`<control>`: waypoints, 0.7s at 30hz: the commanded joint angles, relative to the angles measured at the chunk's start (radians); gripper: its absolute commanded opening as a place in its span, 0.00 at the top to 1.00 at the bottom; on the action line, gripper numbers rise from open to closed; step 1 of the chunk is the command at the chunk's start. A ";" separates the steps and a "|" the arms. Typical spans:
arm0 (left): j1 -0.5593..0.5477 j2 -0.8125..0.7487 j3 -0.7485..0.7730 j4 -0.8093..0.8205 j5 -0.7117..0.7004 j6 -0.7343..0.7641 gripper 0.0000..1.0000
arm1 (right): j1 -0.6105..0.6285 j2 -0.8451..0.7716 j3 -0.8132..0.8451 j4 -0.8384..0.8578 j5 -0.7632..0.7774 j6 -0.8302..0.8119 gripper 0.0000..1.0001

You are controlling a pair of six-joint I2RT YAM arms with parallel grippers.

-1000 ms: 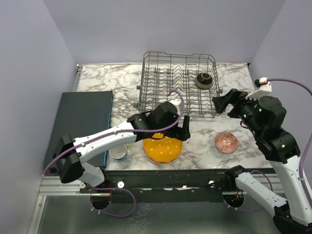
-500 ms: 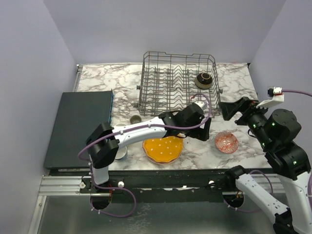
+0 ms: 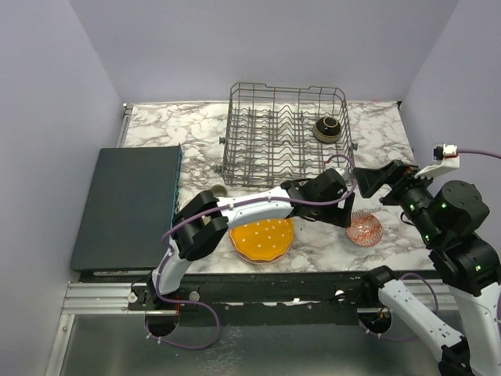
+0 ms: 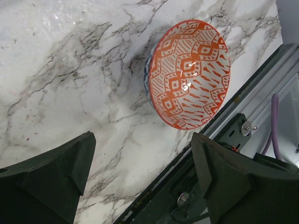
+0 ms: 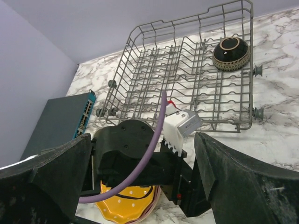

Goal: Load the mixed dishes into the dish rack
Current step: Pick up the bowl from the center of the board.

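The grey wire dish rack (image 3: 286, 137) (image 5: 187, 79) stands at the back with a dark brown bowl (image 3: 326, 128) (image 5: 231, 52) in its right end. An orange white-dotted plate (image 3: 262, 239) (image 5: 126, 207) lies on a pink plate near the front edge. A red patterned bowl (image 3: 363, 228) (image 4: 191, 79) sits upright to its right. My left gripper (image 3: 350, 213) (image 4: 142, 172) hangs open just left of that bowl, nothing between its fingers. My right gripper (image 3: 368, 182) (image 5: 142, 177) is open above the rack's right front corner, looking down on the left arm's wrist (image 5: 135, 154).
A dark flat box (image 3: 129, 205) (image 5: 56, 121) covers the left of the marble table (image 3: 156, 125). A small greyish mug (image 3: 218, 191) stands in front of the rack's left corner. The table's front rail (image 4: 219, 135) runs close beside the patterned bowl.
The left arm has swung right from above the orange plate to beside the patterned bowl. The right gripper has drawn back slightly to the right. Both stay open.
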 commanded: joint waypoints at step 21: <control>-0.012 0.246 0.217 0.006 0.053 -0.123 0.36 | 0.006 -0.017 -0.003 -0.043 -0.012 -0.025 0.03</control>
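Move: From the left hand the orange-patterned bowl lies about 7 cm to the right, 3 cm back and 8 cm below. The yellow plate is some 23 cm to this hand's left and 4 cm back, on the counter. The dish rack's middle is roughly 24 cm ahead and 15 cm left. From the idle right hand the patterned bowl is about 3 cm back, 5 cm right and far below, some 34 cm. Down and to the right, about 4 cm each way, the left hand sinks towards the near-left rim of the patterned bowl, its slanted fingers tipping only slightly. Still parted, the fingers narrow by roughly a quarter as they come close, the one nearer the base coming over the bowl's edge; contact can't be seen. ##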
